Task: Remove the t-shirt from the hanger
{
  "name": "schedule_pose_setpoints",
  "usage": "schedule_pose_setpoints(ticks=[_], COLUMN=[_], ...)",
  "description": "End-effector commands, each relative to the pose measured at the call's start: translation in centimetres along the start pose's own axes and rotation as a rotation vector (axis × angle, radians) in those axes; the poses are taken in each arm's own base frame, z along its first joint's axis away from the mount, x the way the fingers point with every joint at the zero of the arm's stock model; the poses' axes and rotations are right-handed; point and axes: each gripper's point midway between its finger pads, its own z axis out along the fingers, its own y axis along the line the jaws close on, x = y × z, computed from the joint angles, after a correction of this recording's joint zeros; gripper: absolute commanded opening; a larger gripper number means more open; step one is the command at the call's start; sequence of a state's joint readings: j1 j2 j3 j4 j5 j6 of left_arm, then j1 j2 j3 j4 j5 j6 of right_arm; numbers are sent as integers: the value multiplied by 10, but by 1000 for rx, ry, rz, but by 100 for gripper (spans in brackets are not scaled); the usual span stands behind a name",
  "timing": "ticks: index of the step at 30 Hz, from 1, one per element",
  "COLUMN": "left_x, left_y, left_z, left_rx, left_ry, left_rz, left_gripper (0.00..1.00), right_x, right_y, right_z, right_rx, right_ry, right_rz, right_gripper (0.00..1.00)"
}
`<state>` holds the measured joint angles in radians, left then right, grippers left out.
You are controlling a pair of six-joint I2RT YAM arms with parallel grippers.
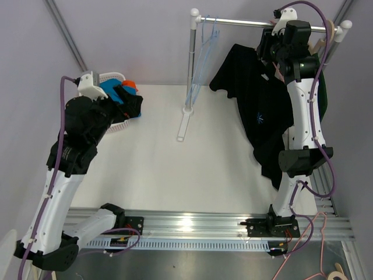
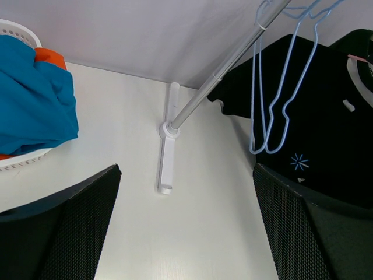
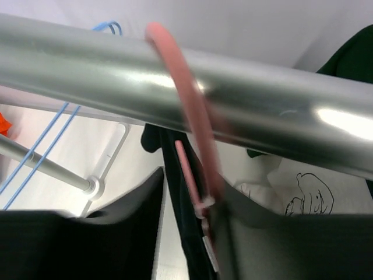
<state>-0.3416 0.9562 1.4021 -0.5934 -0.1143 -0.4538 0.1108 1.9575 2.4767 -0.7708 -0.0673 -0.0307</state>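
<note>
A black t-shirt [image 1: 262,111] hangs on a pink hanger [image 3: 186,87] whose hook sits over the steel rod [image 1: 245,23] of a clothes rack. My right gripper [image 1: 272,48] is raised to the rod. In the right wrist view it [image 3: 192,185] is closing, with the hanger's neck and the shirt's collar [image 3: 175,175] between its fingers, the neck close to the right finger [image 3: 262,233]. My left gripper [image 1: 131,104] is open and empty above the table on the left. In the left wrist view [image 2: 186,169] the shirt [image 2: 326,146] lies far ahead.
Two blue hangers [image 1: 207,52] hang bare at the rod's left end. The rack's upright and foot [image 1: 183,125] stand mid-table. A white basket [image 1: 115,127] with blue cloth [image 2: 35,99] and orange cloth sits beside my left gripper. Another hanger [image 1: 338,271] lies off the table, bottom right.
</note>
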Motion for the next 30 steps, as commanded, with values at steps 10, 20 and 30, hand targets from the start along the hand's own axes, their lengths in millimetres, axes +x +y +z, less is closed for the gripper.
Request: schedule_pose_setpoints(ticks=[10,20,30], left_x=[-1,4,52], left_y=[-3,-68,-156], left_z=[-5,-23,-61], left_rx=[20,264,580], left_ry=[-19,-59,-112], left_rz=[54,270,490], left_gripper=[100,100,99], right_x=[-33,-114,-72], right_y=[5,40,8], right_z=[-20,-97,-150], right_rx=[-23,-147,133], right_ry=[-96,-337,-252], right_rz=[-6,26,260], right_gripper=[0,0,0])
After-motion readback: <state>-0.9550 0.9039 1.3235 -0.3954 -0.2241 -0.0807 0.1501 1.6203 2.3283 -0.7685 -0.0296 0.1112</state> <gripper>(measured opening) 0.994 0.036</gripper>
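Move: At the rod, the neck of the pink hanger already lies between the right hand's open fingers, with the rod about 5 cm above. From that hand the black t-shirt's middle hangs some 22 cm lower, 10 cm back and 4 cm left; the blue hangers are level ahead, 20 cm left and 10 cm lower, the green t-shirt 15 cm right, 3 cm back and 15 cm lower. For the left hand, the black t-shirt is about 14 cm ahead, 38 cm right and 20 cm lower. Closing on the pink hanger's neck, the right hand holds its place until the fingers are shut, then lifts the hook up over the rod and draws it back, about 10 cm up and 11 cm back, still speeding up. Meanwhile the empty left hand, wide open, swings right towards the black t-shirt, about 13 cm and some 8 cm back, turning clockwise about 30 degrees while its fingers tip up. ##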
